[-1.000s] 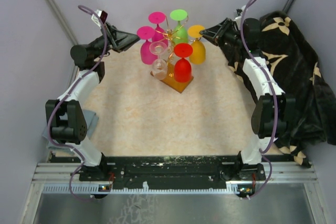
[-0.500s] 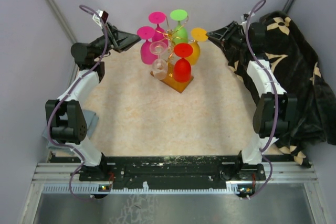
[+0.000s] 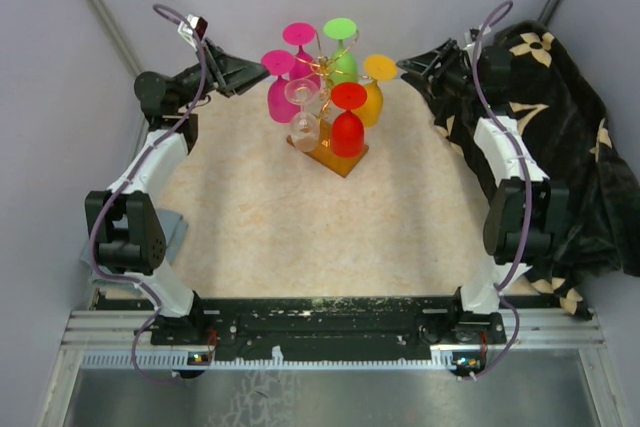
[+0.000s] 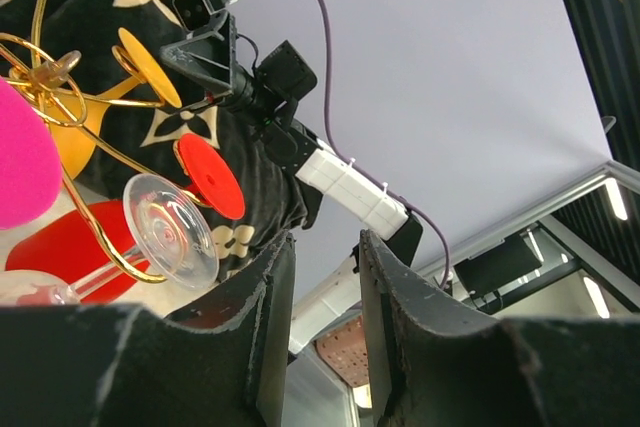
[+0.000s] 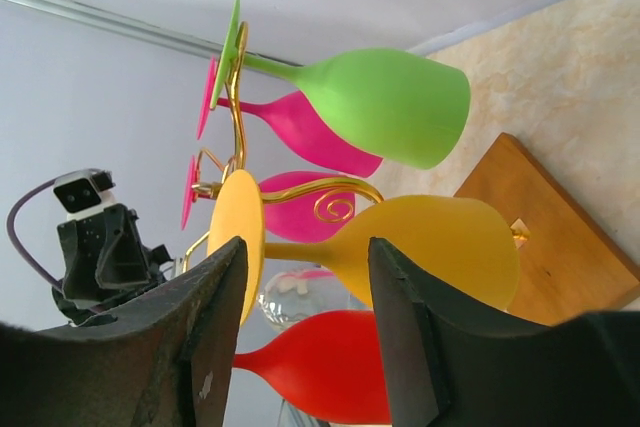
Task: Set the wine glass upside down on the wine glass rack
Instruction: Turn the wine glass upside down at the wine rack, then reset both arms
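The wine glass rack (image 3: 322, 72) of gold wire stands on its wooden base (image 3: 338, 159) at the back middle of the table. A yellow wine glass (image 3: 372, 99) hangs upside down on its right arm, foot on top. In the right wrist view the yellow glass (image 5: 440, 247) lies just beyond the tips of my right gripper (image 5: 305, 257), which is open and touches nothing. In the top view my right gripper (image 3: 405, 67) is a little right of the glass's foot. My left gripper (image 3: 258, 72) is beside a pink glass's foot, and its jaws (image 4: 325, 247) are apart and hold nothing.
Two pink glasses (image 3: 282, 97), a green one (image 3: 343, 62), a red one (image 3: 347, 129) and a clear one (image 3: 303, 125) also hang on the rack. A black patterned cloth (image 3: 560, 127) covers the right side. A grey cloth (image 3: 172, 232) lies by the left arm.
My right gripper has opened and drawn back to the right, off the yellow glass, which stays hanging on the rack. The left gripper has opened slightly and stayed about where it was, by the pink foot.
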Controlling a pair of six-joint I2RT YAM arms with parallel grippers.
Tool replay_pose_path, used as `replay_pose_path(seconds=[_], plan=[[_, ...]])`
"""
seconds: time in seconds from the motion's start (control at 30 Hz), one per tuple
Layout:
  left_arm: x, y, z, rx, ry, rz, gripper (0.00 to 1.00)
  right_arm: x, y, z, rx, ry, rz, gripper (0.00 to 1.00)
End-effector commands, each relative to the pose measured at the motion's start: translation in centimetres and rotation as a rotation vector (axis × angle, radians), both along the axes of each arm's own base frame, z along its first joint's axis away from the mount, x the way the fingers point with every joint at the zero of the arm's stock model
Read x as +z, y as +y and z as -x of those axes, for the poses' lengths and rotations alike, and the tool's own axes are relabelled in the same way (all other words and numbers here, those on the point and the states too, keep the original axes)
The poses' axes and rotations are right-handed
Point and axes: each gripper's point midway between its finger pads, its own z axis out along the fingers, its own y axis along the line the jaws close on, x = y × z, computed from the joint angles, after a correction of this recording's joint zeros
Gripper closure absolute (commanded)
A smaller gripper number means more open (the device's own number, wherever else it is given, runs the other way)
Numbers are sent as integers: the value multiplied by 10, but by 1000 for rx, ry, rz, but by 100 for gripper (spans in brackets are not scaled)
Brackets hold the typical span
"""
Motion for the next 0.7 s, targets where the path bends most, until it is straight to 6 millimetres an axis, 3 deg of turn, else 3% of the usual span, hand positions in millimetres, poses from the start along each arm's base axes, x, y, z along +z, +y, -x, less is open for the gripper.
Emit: replay_pose_path(seconds=[0.0, 0.27, 0.67], plan=[[10, 2, -1, 26, -67, -56, 62, 58, -8, 23, -17, -169, 24, 48], [3, 9, -19, 123, -74, -182, 53, 74, -17, 38, -64, -211, 81, 25], [11, 13, -14, 146, -115, -216, 21, 82, -17, 48, -69, -230, 88, 24]])
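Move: The orange wine glass already hangs free on the rack, its middle some 5 cm left, 2 cm ahead and 3 cm below the right hand. At about that same height, the green glass hangs about 9 cm ahead and 11 cm left of the right hand, the red one about 5 cm back and 10 cm left. From the left hand, the near pink glass lies roughly 8 cm ahead, 3 cm right and 13 cm lower; the clear one 3 cm ahead, 7 cm right, as low. Rising about 5 cm and drawing back some 3 to 4 cm, the empty right hand backs away from the orange glass, its fingers spreading wider, and then holds there. The left hand, touching nothing, eases about 3 cm forward and a little down towards the near pink glass, rolls some 10 degrees with its left side rising, and spreads its nearly closed fingers wide. ##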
